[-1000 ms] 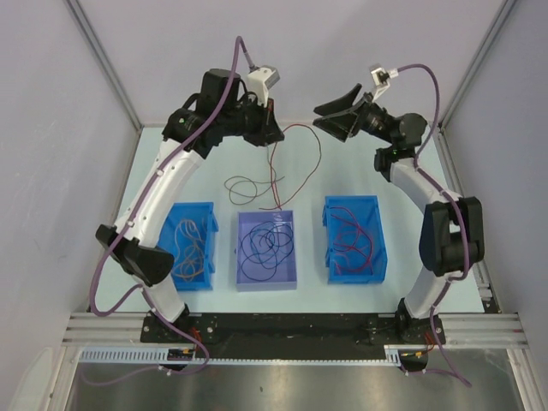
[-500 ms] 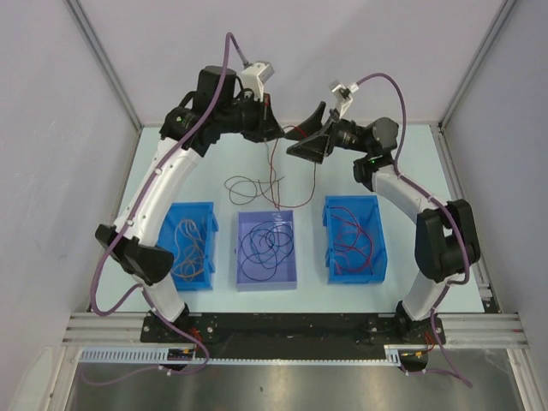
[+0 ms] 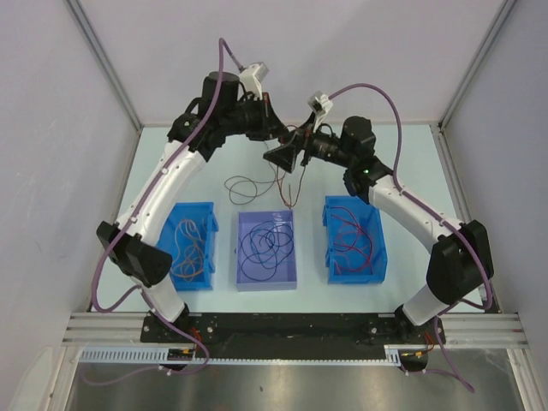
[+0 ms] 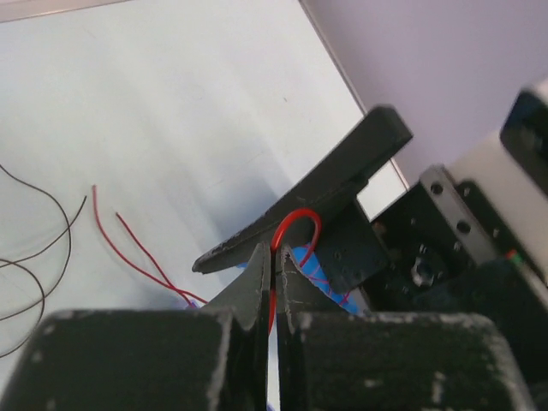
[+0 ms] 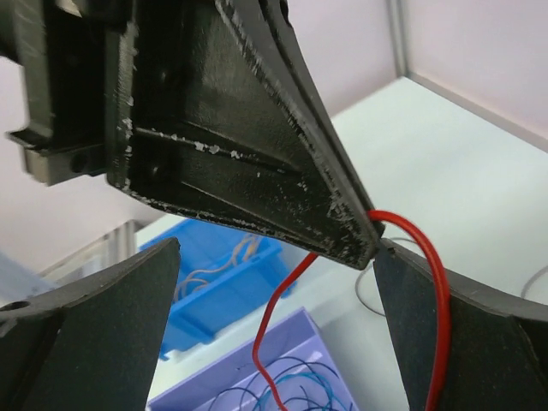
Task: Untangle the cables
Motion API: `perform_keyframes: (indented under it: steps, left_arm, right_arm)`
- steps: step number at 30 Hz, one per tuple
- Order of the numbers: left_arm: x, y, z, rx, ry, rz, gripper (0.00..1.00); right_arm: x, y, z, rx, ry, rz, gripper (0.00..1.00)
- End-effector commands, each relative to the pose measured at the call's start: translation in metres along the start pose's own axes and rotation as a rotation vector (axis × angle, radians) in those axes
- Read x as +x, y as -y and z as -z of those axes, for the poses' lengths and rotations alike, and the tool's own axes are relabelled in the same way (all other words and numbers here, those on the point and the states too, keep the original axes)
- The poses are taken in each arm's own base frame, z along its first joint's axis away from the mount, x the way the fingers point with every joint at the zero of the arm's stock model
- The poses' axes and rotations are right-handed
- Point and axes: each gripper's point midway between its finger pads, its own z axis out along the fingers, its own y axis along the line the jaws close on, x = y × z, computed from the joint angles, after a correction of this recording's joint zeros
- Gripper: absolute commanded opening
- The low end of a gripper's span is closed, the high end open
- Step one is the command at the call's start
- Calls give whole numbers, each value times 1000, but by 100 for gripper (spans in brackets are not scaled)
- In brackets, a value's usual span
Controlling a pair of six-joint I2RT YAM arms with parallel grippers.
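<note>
My left gripper (image 3: pixel 276 131) hangs over the back of the table, shut on a red cable (image 3: pixel 289 190) that dangles down to the table. In the left wrist view the gripper (image 4: pixel 276 257) pinches the cable, and a small red loop (image 4: pixel 296 224) sticks out past its tips. My right gripper (image 3: pixel 285 157) is open right beside it. In the right wrist view the right gripper (image 5: pixel 278 248) straddles the left gripper's fingertips (image 5: pixel 342 231) and the red cable (image 5: pixel 432 282). A dark cable (image 3: pixel 242 185) lies looped on the table.
Three bins stand in a row in front of the arms. The left blue bin (image 3: pixel 208 224) holds orange-tan cables, the purple bin (image 3: pixel 291 276) dark ones, and the right blue bin (image 3: pixel 329 214) red ones. Walls close in the back and both sides.
The right arm has swung left, bringing its open jaws from apart up to and around the left gripper's tips. The left gripper stays shut on the red cable, almost still.
</note>
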Motion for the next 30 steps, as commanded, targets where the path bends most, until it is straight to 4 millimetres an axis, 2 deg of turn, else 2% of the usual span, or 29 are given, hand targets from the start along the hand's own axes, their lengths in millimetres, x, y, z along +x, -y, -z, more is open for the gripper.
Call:
perform_keyframes:
  steps: [1, 8, 9, 14, 18, 23, 27, 30]
  left_arm:
    - [-35, 19, 24, 8, 163, 42, 0]
    - [-43, 14, 29, -87, 229, 44, 0]
    - [-41, 16, 29, -90, 228, 43, 0]
    - [-40, 15, 27, -146, 235, 12, 0]
    - [-41, 10, 28, -191, 242, 5, 0]
    - [-43, 10, 32, -208, 259, -4, 0]
    - [-46, 8, 36, -252, 287, -10, 0]
    - [-48, 7, 39, -274, 303, -15, 0]
  right_arm:
    - [-14, 0, -5, 149, 30, 98, 100]
    - [-14, -2, -12, 277, 8, 179, 100]
    - [-12, 2, -11, 316, 0, 184, 99]
    - [-12, 1, -16, 380, -20, 214, 95]
    - [-15, 2, -15, 411, -20, 215, 84]
    - [-15, 4, -19, 438, -35, 215, 77]
    - [-7, 8, -17, 475, -66, 203, 55]
    - [-6, 13, -17, 504, -68, 197, 55]
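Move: Just ahead of the open right fingers hangs the red cable pinched in the left gripper: its upper strands are about 2 cm forward of the right hand and 3 cm lower, level with it sideways; from the left hand they hang some 2 cm back, 1 cm to the left and 3 cm down. Some 31 cm below the right hand, the purple box is 13 cm back and 4 cm left, the right blue box 11 cm back and 20 cm right, the brown cable 7 cm forward and 11 cm left. Sinking about 2.5 cm alongside the hanging red cable, the right hand edges forward and goes 2 cm left, then eases partway back; it turns some 25 degrees clockwise while its fingertips dip, and its fingers close to roughly half open around one strand. The left hand keeps its pinch on the cable, drawing slightly up, left and forward while turning counter-clockwise. ##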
